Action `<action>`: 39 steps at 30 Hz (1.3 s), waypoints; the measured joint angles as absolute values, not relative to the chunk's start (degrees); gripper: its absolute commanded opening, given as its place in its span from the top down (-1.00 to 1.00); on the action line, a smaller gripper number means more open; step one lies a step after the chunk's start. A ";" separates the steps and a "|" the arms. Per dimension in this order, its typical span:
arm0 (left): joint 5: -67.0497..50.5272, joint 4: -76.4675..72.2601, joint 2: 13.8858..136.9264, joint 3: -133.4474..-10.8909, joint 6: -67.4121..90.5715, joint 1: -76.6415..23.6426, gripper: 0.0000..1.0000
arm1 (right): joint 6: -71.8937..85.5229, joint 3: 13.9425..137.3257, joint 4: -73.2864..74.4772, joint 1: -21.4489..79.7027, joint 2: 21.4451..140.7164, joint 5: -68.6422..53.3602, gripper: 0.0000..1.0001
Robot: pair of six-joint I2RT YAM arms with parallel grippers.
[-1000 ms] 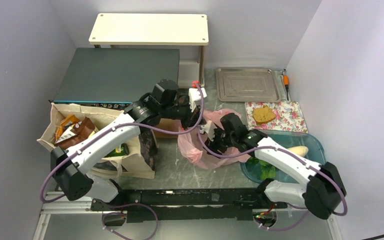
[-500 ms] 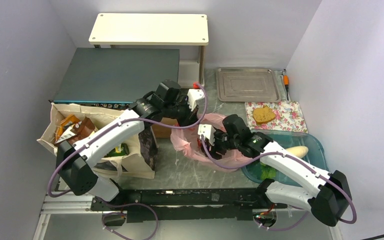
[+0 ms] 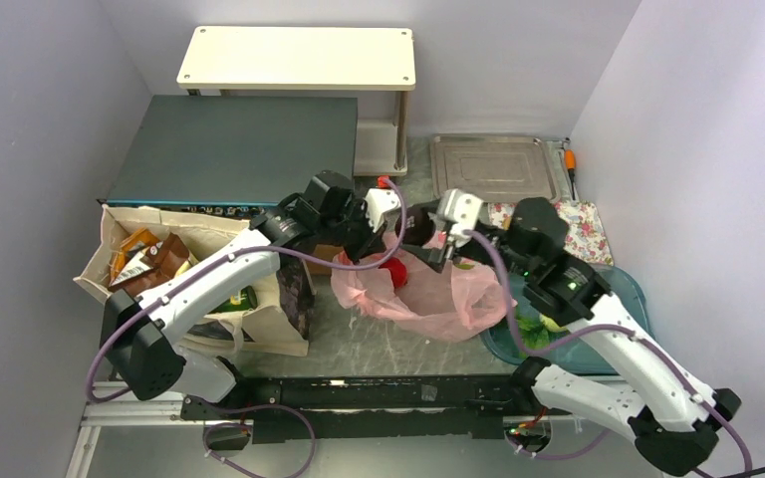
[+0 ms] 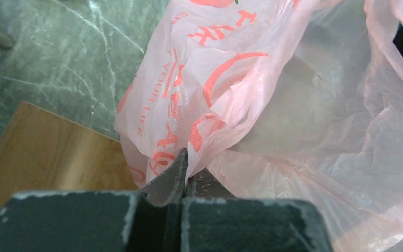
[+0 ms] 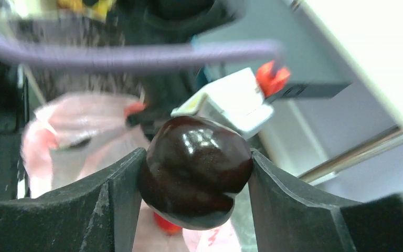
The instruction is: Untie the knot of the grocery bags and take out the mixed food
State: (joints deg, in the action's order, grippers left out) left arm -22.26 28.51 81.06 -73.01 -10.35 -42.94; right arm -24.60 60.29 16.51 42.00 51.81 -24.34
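Observation:
The thin pink plastic bag [image 3: 438, 299] lies slumped in the middle of the table with its mouth open, and its knot is out of view. My left gripper [image 3: 364, 247] is shut on the bag's left edge [image 4: 189, 131], its fingertips [image 4: 181, 163] pinching the film. Above the bag's mouth my right gripper [image 3: 422, 237] is shut on a dark, glossy round fruit [image 5: 197, 170]. A red round fruit [image 3: 393, 271] rests inside the bag, also seen as a red fruit [image 5: 168, 223] below the dark one. The beige tote [image 3: 209, 319] at the left holds chip bags [image 3: 144, 254] and a green bottle [image 3: 242, 297].
A blue tray [image 3: 626, 284] with leafy greens [image 3: 533, 334] sits under my right arm. A wooden block [image 4: 47, 152] is just left of the bag. At the back are a floral cloth [image 3: 583, 234], a metal tray [image 3: 498, 167], a dark box [image 3: 229, 149] and a cream shelf [image 3: 299, 57].
My right gripper has risen out of the pink bag and swung back with the dark fruit in it. The bag has sagged flatter. My left gripper shifted slightly left, still holding the edge.

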 measured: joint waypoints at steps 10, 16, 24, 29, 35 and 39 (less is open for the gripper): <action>-18.09 26.96 78.56 -70.70 -12.01 -42.46 1.00 | -15.38 72.29 9.41 27.86 54.46 -20.23 0.43; -17.67 26.96 78.32 -70.61 -14.35 -42.46 1.00 | -12.43 80.86 6.90 9.93 72.14 -19.75 0.43; -16.67 27.09 76.95 -70.57 -15.84 -42.44 1.00 | -14.59 92.31 12.08 2.33 104.86 -14.96 0.42; -16.32 27.33 74.35 -69.23 -16.01 -42.44 1.00 | -15.94 99.24 15.51 0.91 117.78 -12.40 0.40; -16.03 27.55 73.25 -68.36 -16.93 -42.44 1.00 | -17.52 106.98 17.69 0.86 125.89 -10.50 0.31; -15.99 27.73 73.25 -68.10 -17.45 -42.44 1.00 | -18.31 110.65 19.33 0.95 130.02 -9.41 0.24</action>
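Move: The dark eggplant is already held in the right fingers, high over the pink grocery bag, whose middle lies about 6 cm ahead, 5 cm left and 28 cm below. The metal tray, where it is headed, is some 42 cm ahead, 29 cm right and 31 cm below; the bread sits about 24 cm ahead, 32 cm right and 32 cm below. From the left hand, the tray lies roughly 38 cm ahead, 31 cm right and 20 cm below. The eggplant, still gripped, goes up about 10 cm clear of the bag in the right hand, then swings fast forward some 40 cm and to the right, sinking steeply over the metal tray and slowing there as the wrist swings clockwise about 55 degrees and tips downward. Still pinching the bag's rim, the left hand eases about 3 cm left and slightly up. ##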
